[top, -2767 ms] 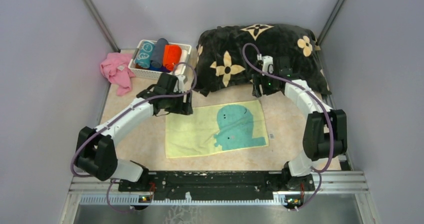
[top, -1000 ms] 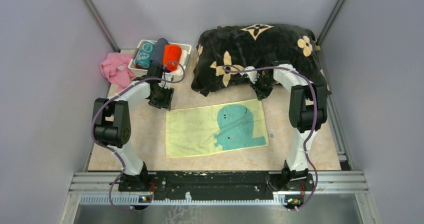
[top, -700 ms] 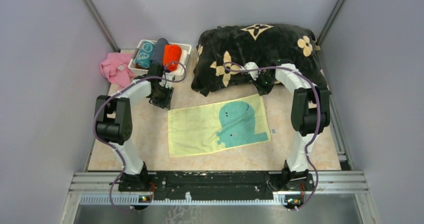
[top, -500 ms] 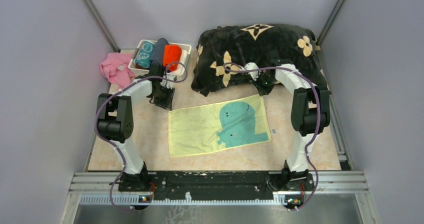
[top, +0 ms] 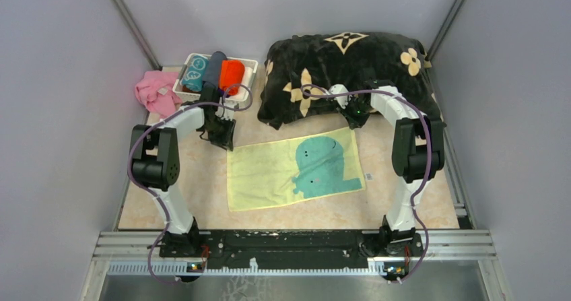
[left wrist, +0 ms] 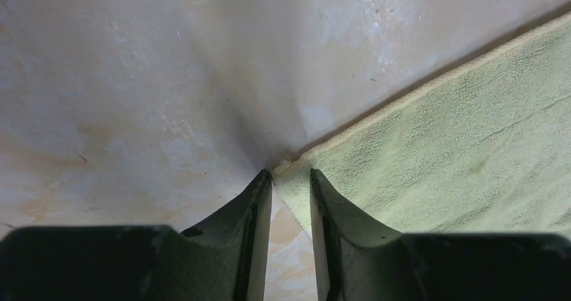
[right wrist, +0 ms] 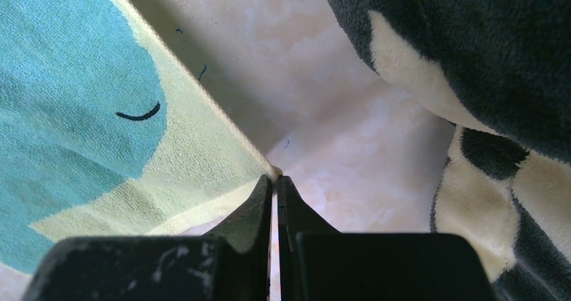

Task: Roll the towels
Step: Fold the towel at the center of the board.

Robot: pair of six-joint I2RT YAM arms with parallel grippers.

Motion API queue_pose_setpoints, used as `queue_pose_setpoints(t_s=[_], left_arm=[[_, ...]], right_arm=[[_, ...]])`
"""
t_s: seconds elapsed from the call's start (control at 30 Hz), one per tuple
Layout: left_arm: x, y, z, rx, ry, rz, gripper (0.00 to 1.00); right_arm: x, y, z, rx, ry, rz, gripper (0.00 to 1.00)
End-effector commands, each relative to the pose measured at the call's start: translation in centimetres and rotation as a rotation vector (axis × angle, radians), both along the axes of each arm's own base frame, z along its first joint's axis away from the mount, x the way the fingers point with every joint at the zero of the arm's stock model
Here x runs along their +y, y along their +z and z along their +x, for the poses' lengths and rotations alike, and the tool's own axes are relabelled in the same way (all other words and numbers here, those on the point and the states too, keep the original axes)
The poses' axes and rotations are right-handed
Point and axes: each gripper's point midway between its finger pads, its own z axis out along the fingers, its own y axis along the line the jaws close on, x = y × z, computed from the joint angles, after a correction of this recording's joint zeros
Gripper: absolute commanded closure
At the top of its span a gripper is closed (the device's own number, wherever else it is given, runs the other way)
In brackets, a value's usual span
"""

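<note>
A pale yellow towel [top: 262,173] with a teal patch lies flat in the middle of the table. My left gripper [top: 225,141] is at its far left corner. In the left wrist view the jaws [left wrist: 289,174] stand a little apart, with the towel [left wrist: 458,132] corner lying between the tips and bare table showing in the gap. My right gripper [top: 353,122] is at the far right corner. It is shut [right wrist: 275,178] and pinches the towel [right wrist: 81,112] corner at its tips. A rolled teal towel [top: 195,72] and an orange-red one [top: 231,75] lie in a basket.
The white basket [top: 190,99] stands at the far left and also holds a dark roll [top: 215,69]. A pink cloth [top: 156,93] lies crumpled to its left. The big black cushion [top: 350,65] with cream flowers [right wrist: 471,58] fills the far right, close behind my right gripper.
The yellow towel has slid and turned slightly to the right, pulled from its far right corner. My left gripper has crept to the towel's far left corner.
</note>
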Motion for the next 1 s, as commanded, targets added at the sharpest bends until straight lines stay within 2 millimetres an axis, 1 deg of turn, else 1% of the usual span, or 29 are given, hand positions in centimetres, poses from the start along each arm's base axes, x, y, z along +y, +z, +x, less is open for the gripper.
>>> queue_pose_setpoints(t_s=[0.0,0.1,0.2,0.27,0.4,0.53,0.63,0.73,0.83,0.87,0.93,0.97], left_arm=[[0.0,-0.7,-0.3,0.044,-0.012,-0.008,0.71],[0.3,-0.6,0.0,0.041,-0.003,0.012,0.84],[0.3,0.4,1.0,0.007,-0.002,0.011,0.99],[0.3,1.6,2.1,-0.034,-0.006,0.011,1.00],[0.6,4.7,4.9,-0.169,-0.011,0.030,1.00],[1.0,7.5,7.5,-0.289,-0.015,0.055,1.00],[1.5,9.2,8.9,-0.352,-0.016,0.068,1.00],[2.1,10.0,9.3,-0.386,-0.007,0.084,1.00],[2.6,10.5,9.0,-0.418,0.006,0.085,1.00],[2.5,10.9,8.9,-0.435,0.005,0.075,1.00],[2.2,11.3,8.7,-0.457,-0.001,0.054,1.00],[2.1,11.5,8.4,-0.462,-0.003,0.046,1.00]], right_arm=[[0.2,1.0,0.7,-0.043,-0.004,0.015,1.00],[0.4,1.1,0.7,-0.046,0.000,0.020,1.00],[0.6,1.4,0.7,-0.054,0.002,0.029,1.00],[0.7,2.2,1.0,-0.081,0.002,0.039,1.00],[0.8,4.8,2.2,-0.181,-0.012,0.053,1.00],[-0.2,6.9,3.4,-0.274,-0.044,0.019,1.00],[-1.2,7.8,3.9,-0.324,-0.077,-0.021,1.00],[-2.0,8.5,4.1,-0.367,-0.103,-0.041,1.00],[-2.1,8.6,3.6,-0.389,-0.115,-0.034,1.00],[-2.0,8.7,3.5,-0.396,-0.120,-0.027,1.00],[-1.8,8.1,3.0,-0.378,-0.123,-0.013,1.00],[-1.8,8.7,2.7,-0.397,-0.130,-0.012,1.00]])
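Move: The yellow towel's far left corner lies right between the left hand's fingertips, not yet gripped. The towel's middle is about 17 cm to this hand's right and 5 cm nearer the base. The basket stands some 17 cm ahead and 4 cm to its left. The right hand already holds the far right corner; from it the towel's middle is about 15 cm left, 11 cm back and 5 cm down, and the black pillow's middle is roughly 12 cm straight ahead. The towel's far left corner is pinched as the left fingers shut from about a third open. The left hand then lifts it some 10 cm up and 8 cm forward, towards the basket, tipping its fingers forward by about 20 degrees. The right hand keeps its pinch on the far right corner, rising about half as much with a little forward and outward drift, fingertips swinging forward too. ##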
